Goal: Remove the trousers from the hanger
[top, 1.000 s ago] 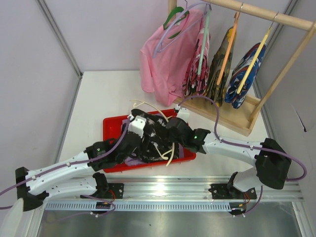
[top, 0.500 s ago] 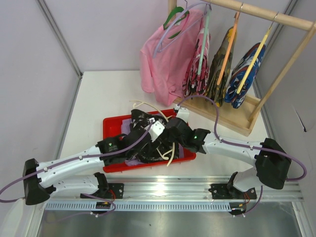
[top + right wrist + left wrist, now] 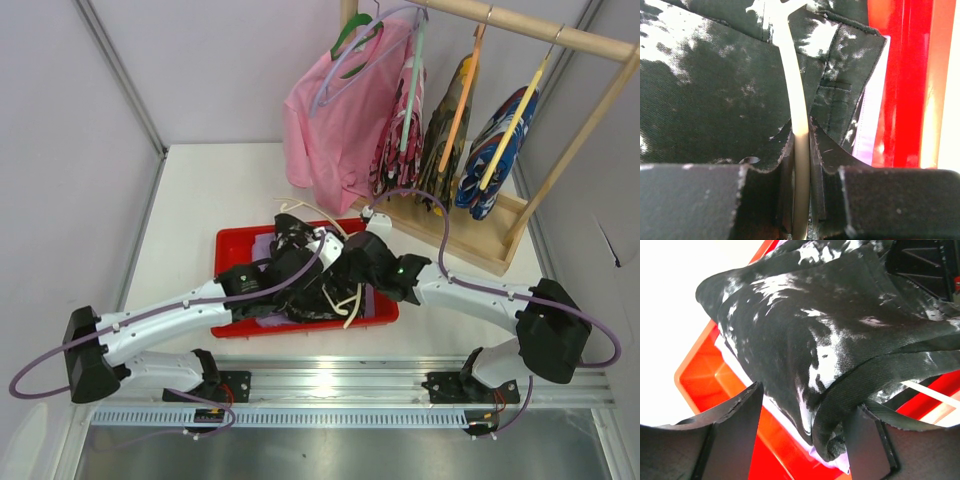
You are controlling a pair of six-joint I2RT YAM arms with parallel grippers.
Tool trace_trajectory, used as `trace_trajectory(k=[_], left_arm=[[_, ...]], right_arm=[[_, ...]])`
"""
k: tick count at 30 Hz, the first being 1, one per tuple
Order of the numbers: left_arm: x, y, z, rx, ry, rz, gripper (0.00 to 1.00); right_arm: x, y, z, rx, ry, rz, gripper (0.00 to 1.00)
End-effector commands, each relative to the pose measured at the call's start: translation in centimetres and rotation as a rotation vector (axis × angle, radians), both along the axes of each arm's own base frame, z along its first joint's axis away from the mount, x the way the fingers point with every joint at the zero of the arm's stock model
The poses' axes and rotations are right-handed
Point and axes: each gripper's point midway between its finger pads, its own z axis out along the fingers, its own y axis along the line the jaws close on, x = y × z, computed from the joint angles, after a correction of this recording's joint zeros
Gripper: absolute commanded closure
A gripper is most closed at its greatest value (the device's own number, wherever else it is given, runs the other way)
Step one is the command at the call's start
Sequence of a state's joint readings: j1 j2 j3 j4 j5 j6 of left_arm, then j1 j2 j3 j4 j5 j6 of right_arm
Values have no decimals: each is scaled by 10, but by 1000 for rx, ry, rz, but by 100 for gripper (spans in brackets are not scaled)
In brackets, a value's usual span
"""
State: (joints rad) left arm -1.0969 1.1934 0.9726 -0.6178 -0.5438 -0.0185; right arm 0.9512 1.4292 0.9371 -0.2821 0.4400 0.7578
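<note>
The black white-speckled trousers point(image 3: 290, 300) lie bunched in a red tray point(image 3: 225, 262), on top of the pale lavender trousers point(image 3: 262, 246). A cream hanger point(image 3: 352, 300) runs through the black cloth. My left gripper point(image 3: 303, 252) is open, and a fold of the black trousers point(image 3: 805, 315) sits between its fingers against the right one. A lavender edge point(image 3: 839, 464) shows below that fold. My right gripper point(image 3: 801, 150) is shut on the hanger's thin cream bar point(image 3: 790, 60), with black cloth point(image 3: 705, 85) right behind it.
A wooden clothes rack point(image 3: 520, 30) stands at the back right, its base point(image 3: 470, 242) close behind the tray. From the rack hang a pink shirt point(image 3: 330, 130) and several patterned garments point(image 3: 500, 150). Pale walls enclose the white table point(image 3: 190, 200).
My left arm has reached farther right across the tray, bringing its gripper onto the black trousers beside the right gripper. The right gripper keeps its hold on the hanger and has shifted slightly back.
</note>
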Motion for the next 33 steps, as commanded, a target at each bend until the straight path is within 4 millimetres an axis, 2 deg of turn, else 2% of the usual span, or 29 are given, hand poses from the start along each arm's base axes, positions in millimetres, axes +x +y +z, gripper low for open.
trace_trajectory(k=[1,5,6,9,12,13,15,16,22,26,31,33], left_arm=[[-15,-18,-31,195,77,-240,34],[-22,-24,-35,180,64,-280,34],[-26,-19,-44,191,69,-281,34],[-27,-23,-40,123,27,-270,40],[-21,-19,-34,56,-27,-204,66],[-20,-16,-31,38,-45,-185,85],[-14,-16,-20,-30,-84,-124,98],[-15,-13,-21,-48,-86,-110,100],[-17,-7,21,-328,-145,-12,100],[-11,9,45,-477,-186,117,100],[-3,40,56,-621,-217,324,100],[-2,46,57,-675,-213,384,100]], right_arm=[[11,26,45,114,-126,-13,100],[12,27,46,135,-121,-20,100],[13,26,46,137,-120,-23,100],[15,24,47,141,-118,-28,100],[17,20,50,148,-123,-40,100],[19,18,51,150,-124,-46,100],[20,16,51,148,-126,-53,100],[21,15,52,149,-128,-58,100],[23,12,54,136,-134,-63,100],[21,11,46,89,-124,-65,100],[13,6,28,20,-103,-73,100],[9,5,22,-13,-98,-67,100]])
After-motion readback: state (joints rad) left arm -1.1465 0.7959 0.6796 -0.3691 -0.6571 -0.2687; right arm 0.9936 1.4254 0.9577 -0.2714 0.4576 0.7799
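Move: The left hand's open fingers straddle the near fold of the black trousers; the fold lies about 1 cm ahead, 1 cm right and 2 cm below. The hanger bar in the right fingers is some 5 cm ahead, 5 cm right and 5 cm lower, and the red tray's middle about 2 cm ahead, 4 cm left and 8 cm below. From the right hand the fold lies roughly 4 cm back, 6 cm left, 3 cm above. Down barely a centimetre, the left hand shuts its fingers on the black trousers' fold, pinching it, then eases back about 2 cm. From there it pulls up some 4 cm and leftward about 3, away from the hanger bar, its wrist rolling over to the left by nearly 30 degrees. The right fingers keep their grip on the hanger and drift a couple of centimetres left and up. ##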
